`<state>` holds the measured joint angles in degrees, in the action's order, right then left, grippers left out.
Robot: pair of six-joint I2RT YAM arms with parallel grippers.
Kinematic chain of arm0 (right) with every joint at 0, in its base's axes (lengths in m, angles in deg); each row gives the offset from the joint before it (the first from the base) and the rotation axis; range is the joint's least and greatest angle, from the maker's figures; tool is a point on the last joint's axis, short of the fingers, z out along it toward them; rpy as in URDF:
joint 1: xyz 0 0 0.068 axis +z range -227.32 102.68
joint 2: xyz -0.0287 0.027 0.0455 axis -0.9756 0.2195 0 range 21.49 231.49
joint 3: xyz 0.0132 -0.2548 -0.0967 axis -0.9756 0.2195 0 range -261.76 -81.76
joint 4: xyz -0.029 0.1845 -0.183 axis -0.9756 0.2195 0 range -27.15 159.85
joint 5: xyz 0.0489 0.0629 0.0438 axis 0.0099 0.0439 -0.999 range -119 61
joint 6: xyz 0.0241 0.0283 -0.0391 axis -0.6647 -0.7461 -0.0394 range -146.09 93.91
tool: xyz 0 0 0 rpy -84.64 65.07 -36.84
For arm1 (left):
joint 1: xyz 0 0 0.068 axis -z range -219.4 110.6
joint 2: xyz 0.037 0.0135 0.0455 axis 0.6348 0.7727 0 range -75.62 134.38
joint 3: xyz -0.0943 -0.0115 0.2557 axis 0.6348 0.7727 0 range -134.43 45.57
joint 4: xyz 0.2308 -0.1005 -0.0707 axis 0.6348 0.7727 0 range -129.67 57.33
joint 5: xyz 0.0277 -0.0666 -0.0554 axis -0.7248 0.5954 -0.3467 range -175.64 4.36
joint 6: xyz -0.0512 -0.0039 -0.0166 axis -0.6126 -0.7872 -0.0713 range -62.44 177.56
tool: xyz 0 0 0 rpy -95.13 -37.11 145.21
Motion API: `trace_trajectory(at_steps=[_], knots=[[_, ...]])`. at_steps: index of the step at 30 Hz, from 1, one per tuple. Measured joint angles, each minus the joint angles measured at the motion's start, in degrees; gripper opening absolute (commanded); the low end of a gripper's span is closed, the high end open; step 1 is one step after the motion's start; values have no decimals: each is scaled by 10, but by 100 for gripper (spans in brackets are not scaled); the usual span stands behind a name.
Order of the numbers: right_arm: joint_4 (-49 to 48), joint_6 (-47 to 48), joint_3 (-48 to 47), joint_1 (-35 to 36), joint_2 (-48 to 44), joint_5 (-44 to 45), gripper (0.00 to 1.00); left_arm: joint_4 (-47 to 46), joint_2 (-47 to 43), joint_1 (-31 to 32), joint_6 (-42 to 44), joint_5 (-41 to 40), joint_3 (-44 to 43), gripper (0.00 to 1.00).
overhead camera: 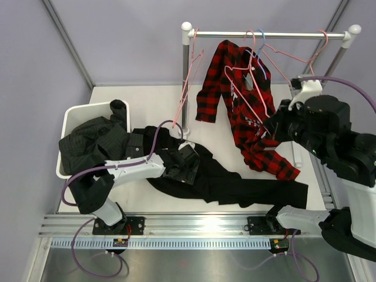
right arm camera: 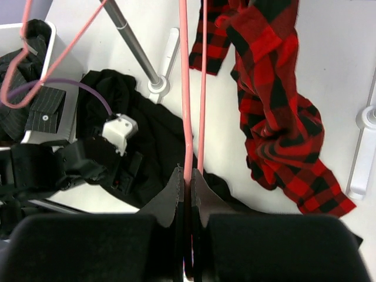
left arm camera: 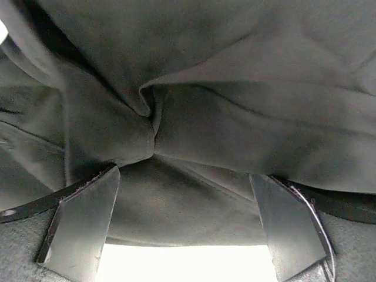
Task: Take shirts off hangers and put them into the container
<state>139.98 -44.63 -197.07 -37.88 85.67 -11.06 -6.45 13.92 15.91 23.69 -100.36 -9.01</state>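
Note:
The red-and-black check shirt (overhead camera: 247,111) (right arm camera: 276,117) hangs half off a blue hanger under the rail. My right gripper (overhead camera: 271,126) (right arm camera: 188,179) is shut on a pink hanger's wire. The plain black shirt (overhead camera: 235,188) (right arm camera: 158,135) lies spread on the table. My left gripper (overhead camera: 179,164) (left arm camera: 185,223) is down on it, open, with dark cloth bunched just past its fingers (left arm camera: 82,223). The charcoal pinstriped shirt (overhead camera: 94,141) lies in the white container (overhead camera: 70,114) (right arm camera: 50,35) at the left and spills over its rim.
The white-and-grey rail (overhead camera: 270,35) spans the back on two posts; the left post's foot (right arm camera: 157,85) stands by the black shirt. A bare pink hanger (overhead camera: 188,76) dangles at the rail's left end. The blue hanger (overhead camera: 262,53) and another pink one (overhead camera: 305,56) hang further right.

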Motion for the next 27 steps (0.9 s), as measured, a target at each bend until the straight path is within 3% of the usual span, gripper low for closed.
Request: trace_trajectory(at_steps=[9,12,14,16,17,19,20,27], knots=[[-36,14,-46,0,80,-4,0,-36,52,0,-3,28,5,98],[-49,17,-56,0,90,-3,0,-45,59,0,-1,29,2,92],[-57,19,-56,0,96,-1,0,-50,61,0,3,29,2,81],[-59,19,-56,0,100,1,0,-58,66,0,6,29,-2,64],[-61,20,-56,0,102,2,0,-63,70,0,7,29,-5,41],[-64,21,-54,0,105,5,0,-81,76,-1,7,30,-8,7],[-68,21,-51,0,105,6,0,-93,79,-1,3,35,-9,0],[-90,17,42,0,79,12,1,-72,44,1,2,40,-8,0]])
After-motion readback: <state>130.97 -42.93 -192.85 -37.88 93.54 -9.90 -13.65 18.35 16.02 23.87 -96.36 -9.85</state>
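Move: The left hand hovers open over the black shirt spread on the table: its cloth lies about 3 cm below, its middle some 9 cm right and 2 cm back. From there the container is roughly 33 cm left and 11 cm ahead. The right hand holds an empty pink hanger; its place on the rail is about 15 cm ahead, 11 cm left and 15 cm up. The plaid shirt hangs roughly 14 cm ahead, 3 cm left and 20 cm lower than that hand. Pressing down some 3 cm into the black shirt, the left hand sweeps about 4 cm right while its wide-open fingers close and pinch a fold, then starts to rise. Meanwhile the right hand, keeping its grip on the pink hanger, carries it about 5 cm forward and 4 cm left along the rail, then lowers it a couple of centimetres. ##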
